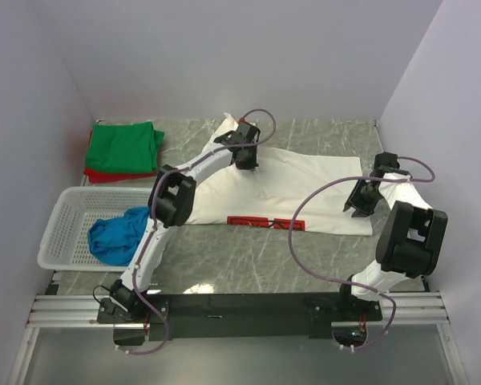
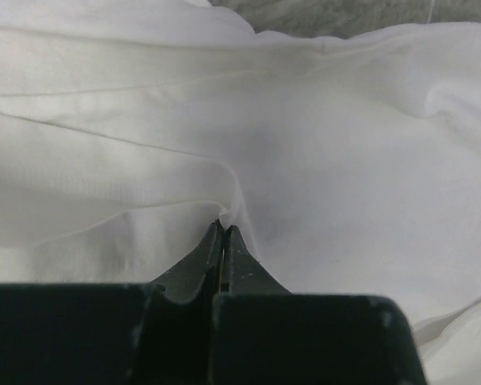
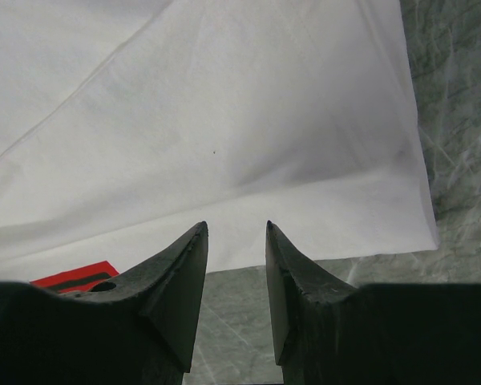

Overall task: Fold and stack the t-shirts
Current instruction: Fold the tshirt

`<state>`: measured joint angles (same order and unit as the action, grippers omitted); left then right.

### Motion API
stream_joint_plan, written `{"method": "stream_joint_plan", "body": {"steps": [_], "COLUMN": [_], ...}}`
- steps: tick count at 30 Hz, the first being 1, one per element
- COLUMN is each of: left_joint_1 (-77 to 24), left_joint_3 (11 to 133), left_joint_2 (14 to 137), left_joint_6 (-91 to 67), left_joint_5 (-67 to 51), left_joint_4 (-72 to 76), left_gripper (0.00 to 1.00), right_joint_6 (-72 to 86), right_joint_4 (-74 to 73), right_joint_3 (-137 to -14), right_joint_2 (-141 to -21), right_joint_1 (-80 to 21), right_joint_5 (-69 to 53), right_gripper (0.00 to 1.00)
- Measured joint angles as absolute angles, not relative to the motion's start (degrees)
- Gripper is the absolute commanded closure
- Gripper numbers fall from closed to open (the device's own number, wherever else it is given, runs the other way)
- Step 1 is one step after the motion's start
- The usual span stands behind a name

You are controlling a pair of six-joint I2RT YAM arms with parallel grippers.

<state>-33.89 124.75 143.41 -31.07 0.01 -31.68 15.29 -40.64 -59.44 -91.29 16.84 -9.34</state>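
Note:
The white t-shirt (image 1: 305, 188) lies spread across the middle of the table, its red print (image 1: 264, 221) at the near edge. My left gripper (image 1: 247, 166) is at the shirt's far left part. In the left wrist view, the left gripper (image 2: 224, 227) is shut, and a raised fold of the white t-shirt (image 2: 321, 144) runs into its tips. My right gripper (image 1: 359, 210) hovers over the shirt's near right edge. Its jaws (image 3: 236, 228) stand open and empty above the white t-shirt (image 3: 224, 120). A green t-shirt (image 1: 124, 146) lies folded on a red one (image 1: 104, 176) at the back left. A blue t-shirt (image 1: 116, 234) is crumpled in the basket.
A white lattice basket (image 1: 64, 210) stands at the left by the wall. Walls close the table on the left, back and right. Grey marble tabletop (image 1: 248, 257) shows between the shirt and the arm bases. A purple cable (image 1: 305, 241) loops over the near right.

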Motion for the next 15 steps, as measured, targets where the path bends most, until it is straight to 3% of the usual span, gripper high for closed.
{"method": "stream_joint_plan", "body": {"steps": [3,6,7,9,12,13,15], "left_joint_1": [-34.5,-35.0,-35.1,-35.3,-35.4,-35.4,-35.4], "left_joint_3": [124.8,125.7,126.0,126.0,125.6,125.3,124.9], "left_joint_2": [143.4,143.5,143.5,143.5,143.5,143.5,143.5], "left_joint_6": [-30.8,-30.6,-30.6,-30.6,-30.7,-30.9,-31.2], "left_joint_5": [0.4,0.3,0.3,0.2,-0.3,-0.4,-0.5], "left_joint_4": [-30.9,-30.8,-30.7,-30.2,-29.4,-28.8,-28.2], "left_gripper": [0.98,0.87,0.76,0.70,0.47,0.34,0.25], "right_joint_6": [15.3,15.3,15.3,15.3,15.3,15.3,15.4], "right_joint_4": [-40.6,-40.6,-40.6,-40.6,-40.6,-40.6,-40.6], "right_joint_3": [-59.4,-59.4,-59.4,-59.4,-59.4,-59.4,-59.4], "right_joint_2": [-91.3,-91.3,-91.3,-91.3,-91.3,-91.3,-91.3], "right_joint_1": [16.8,16.8,16.8,16.8,16.8,16.8,16.8], "right_joint_5": [-9.3,-9.4,-9.4,-9.4,-9.3,-9.3,-9.3], "right_gripper": [0.57,0.57,0.57,0.57,0.57,0.57,0.57]}}
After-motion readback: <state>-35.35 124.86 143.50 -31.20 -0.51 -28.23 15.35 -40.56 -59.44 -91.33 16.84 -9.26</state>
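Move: My left hand, shut, has the inner corner of the shirt's folded-over flap right at its fingertips; I'm taking it a couple of centimetres to the right. From this hand the sleeve tip sticks out about 15 cm ahead and 8 cm to the left, and the middle of the red patch lies some 17 cm back and 4 cm to the right. From my idle right hand, the flap corner is roughly 17 cm ahead and 32 cm to the left. Still pinching the flap corner, I draw my left hand about 2 cm to the right across the white shirt, lifting it roughly 1 cm on the way. As it goes I spread the fingers from shut to well open, letting go of the cloth, and end just above the fold. ##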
